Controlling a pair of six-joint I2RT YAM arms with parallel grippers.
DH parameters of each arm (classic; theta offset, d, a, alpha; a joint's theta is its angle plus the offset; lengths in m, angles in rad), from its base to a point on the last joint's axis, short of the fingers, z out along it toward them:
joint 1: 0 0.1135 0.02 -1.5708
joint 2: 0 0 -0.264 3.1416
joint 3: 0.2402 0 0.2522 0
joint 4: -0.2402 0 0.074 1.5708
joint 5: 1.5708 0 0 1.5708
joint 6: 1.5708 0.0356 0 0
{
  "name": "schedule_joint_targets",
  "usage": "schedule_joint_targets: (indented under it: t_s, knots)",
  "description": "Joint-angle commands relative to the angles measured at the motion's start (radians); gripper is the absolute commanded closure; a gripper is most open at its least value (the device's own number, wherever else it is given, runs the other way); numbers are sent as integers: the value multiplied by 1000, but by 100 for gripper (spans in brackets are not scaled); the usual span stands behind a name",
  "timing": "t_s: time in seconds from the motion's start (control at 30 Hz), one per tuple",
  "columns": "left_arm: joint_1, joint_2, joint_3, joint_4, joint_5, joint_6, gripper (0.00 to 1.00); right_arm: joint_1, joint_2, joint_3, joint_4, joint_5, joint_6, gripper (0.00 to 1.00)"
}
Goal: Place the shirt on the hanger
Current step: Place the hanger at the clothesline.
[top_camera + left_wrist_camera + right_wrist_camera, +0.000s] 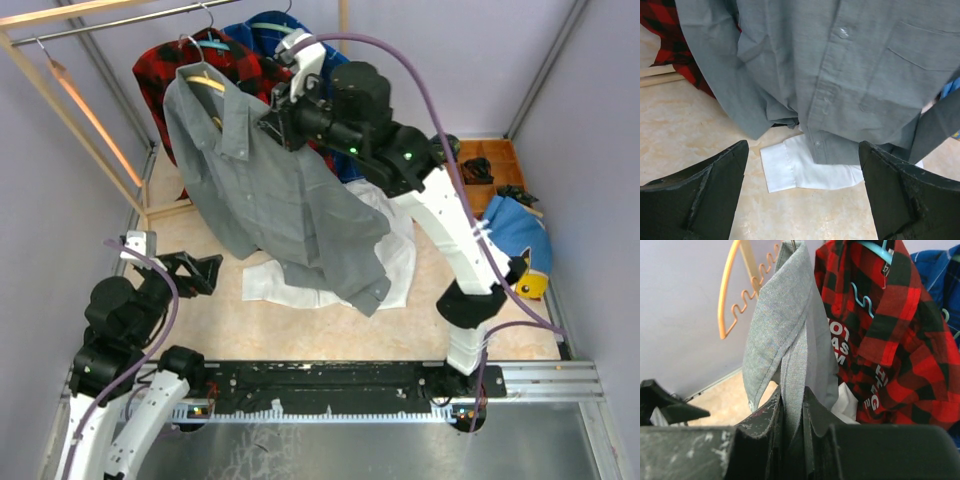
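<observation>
The grey shirt (280,200) hangs in the air over the table, its collar draped on the pale yellow hanger (207,82), whose metal hook (190,45) rises toward the rail. Most of the hanger is hidden under the cloth. My right gripper (272,118) is shut on the shirt's upper edge; the right wrist view shows a grey fold (790,355) pinched between the fingers (767,415). My left gripper (205,275) is open and empty, low at the left. Its wrist view looks between the fingers (700,195) at the shirt's button placket and pocket (850,75).
A white shirt (400,260) lies on the table under the grey one; its cuff shows in the left wrist view (790,167). A red-black plaid shirt (165,65) and a blue one (265,35) hang behind. An orange wavy hanger (727,295) hangs at the left. An orange bin (490,165) stands at the right.
</observation>
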Motion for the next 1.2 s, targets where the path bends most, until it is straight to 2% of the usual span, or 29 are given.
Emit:
schedule_joint_targets:
  t_s: [0.0,0.43,0.7,1.17]
  knots:
    - [-2,-51,-52,73,-29,-27,5,21,47,57,272,101,7,100]
    - [-2,-111,-69,58,-135,-50,5,44,244,119,618,122,67,100]
    - [-2,-110,-71,62,-130,-48,5,44,328,157,792,184,120,100]
    - [-1,-112,-72,58,-138,-52,5,19,423,180,848,219,180,100]
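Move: The hanging spot, a free stretch of the clothesline, lies from the right hand about 21 cm ahead, 22 cm left and 16 cm above. The red plaid shirt's hanger hook is about 24 cm ahead, 14 cm left and 16 cm above; the orange hanger's middle is some 12 cm ahead, 40 cm left and level in height. From the idle left hand the hanging spot is about 31 cm ahead, 4 cm left and 38 cm up. Diagonally forward and left, about 11 cm each way, the right hand carries the grey shirt on its yellow hanger towards the free stretch of the clothesline, still pinching the shoulder. It sinks some 4 cm at first, then partly rises again as the fingers tip up about 20 degrees, lifting the hook towards the bar. ##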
